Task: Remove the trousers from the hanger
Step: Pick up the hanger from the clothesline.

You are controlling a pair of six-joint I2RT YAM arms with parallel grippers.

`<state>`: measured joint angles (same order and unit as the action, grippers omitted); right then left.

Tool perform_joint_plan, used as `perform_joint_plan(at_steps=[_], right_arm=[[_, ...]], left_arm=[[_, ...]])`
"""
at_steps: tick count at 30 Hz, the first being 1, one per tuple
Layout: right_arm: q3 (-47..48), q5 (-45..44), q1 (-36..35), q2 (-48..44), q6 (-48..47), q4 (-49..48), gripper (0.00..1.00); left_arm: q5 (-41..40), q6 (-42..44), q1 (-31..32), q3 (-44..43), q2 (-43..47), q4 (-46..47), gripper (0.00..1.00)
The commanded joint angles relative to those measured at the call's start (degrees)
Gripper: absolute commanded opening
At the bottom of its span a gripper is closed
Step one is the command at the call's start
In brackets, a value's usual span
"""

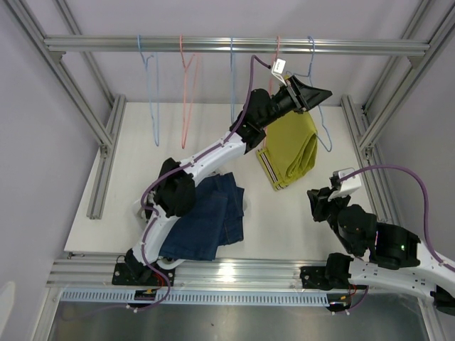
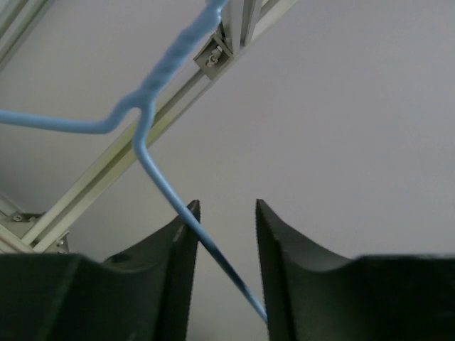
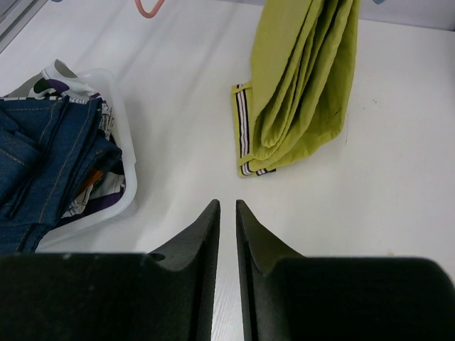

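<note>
Mustard-yellow trousers (image 1: 291, 145) hang folded over a light blue hanger (image 1: 324, 136) on the rail, at the back right. Their striped waistband end sits low, by the table. My left gripper (image 1: 316, 94) is raised to the top of that hanger. In the left wrist view its jaws stand apart, and the blue hanger (image 2: 153, 160) wire runs slantwise between the left gripper (image 2: 226, 206) fingers. My right gripper (image 1: 315, 195) is well above the table in front of the mustard trousers (image 3: 298, 85). The right gripper (image 3: 227, 204) is closed to a thin slit with nothing in it.
Navy trousers (image 1: 206, 217) lie on other folded pairs in a white bin (image 3: 121, 128) at the front left. Bare hangers, blue (image 1: 151, 92), pink (image 1: 188, 85), blue and pink (image 1: 232, 78), hang from the metal rail (image 1: 213, 45). Frame posts stand at both sides.
</note>
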<state>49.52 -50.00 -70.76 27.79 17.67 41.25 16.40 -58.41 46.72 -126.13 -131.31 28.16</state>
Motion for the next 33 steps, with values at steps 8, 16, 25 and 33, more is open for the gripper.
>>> perform_joint_plan(at_steps=[8,16,25,33], right_arm=[[-0.21,0.43,0.36,-0.46,-0.71,-2.23,0.18],[-0.30,1.57,0.45,-2.92,-0.80,-2.50,0.18],[0.14,1.48,0.45,-2.48,-0.27,-1.88,0.18],[0.32,1.04,0.45,-4.06,-0.18,-1.79,0.17]], left_arm=[[3.37,-1.28,0.30,-4.30,2.80,3.14,0.22],[6.62,0.67,1.18,-5.18,7.03,-2.32,0.00],[10.22,2.25,2.06,-10.10,11.51,-7.33,0.01],[15.24,2.68,3.46,-7.82,18.09,-9.00,0.01]])
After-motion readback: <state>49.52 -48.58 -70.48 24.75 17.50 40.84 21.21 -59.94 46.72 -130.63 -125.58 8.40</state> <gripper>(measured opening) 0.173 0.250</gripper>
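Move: The blue hanger's shoulder is already between the left fingers; the trousers' middle hangs about 20 cm below that hand, some 4 cm back and 5 cm to its left. The clothesline rail is roughly 5 cm ahead, level sideways, 12 cm up; the pink hanger about 13 cm left, level fore-and-aft, 5 cm lower. From the right hand the gripped shoulder lies some 22 cm ahead, 3 cm right, 14 cm higher. The left fingers close further on the blue hanger's shoulder, then draw it back about 3 cm and up 2. ##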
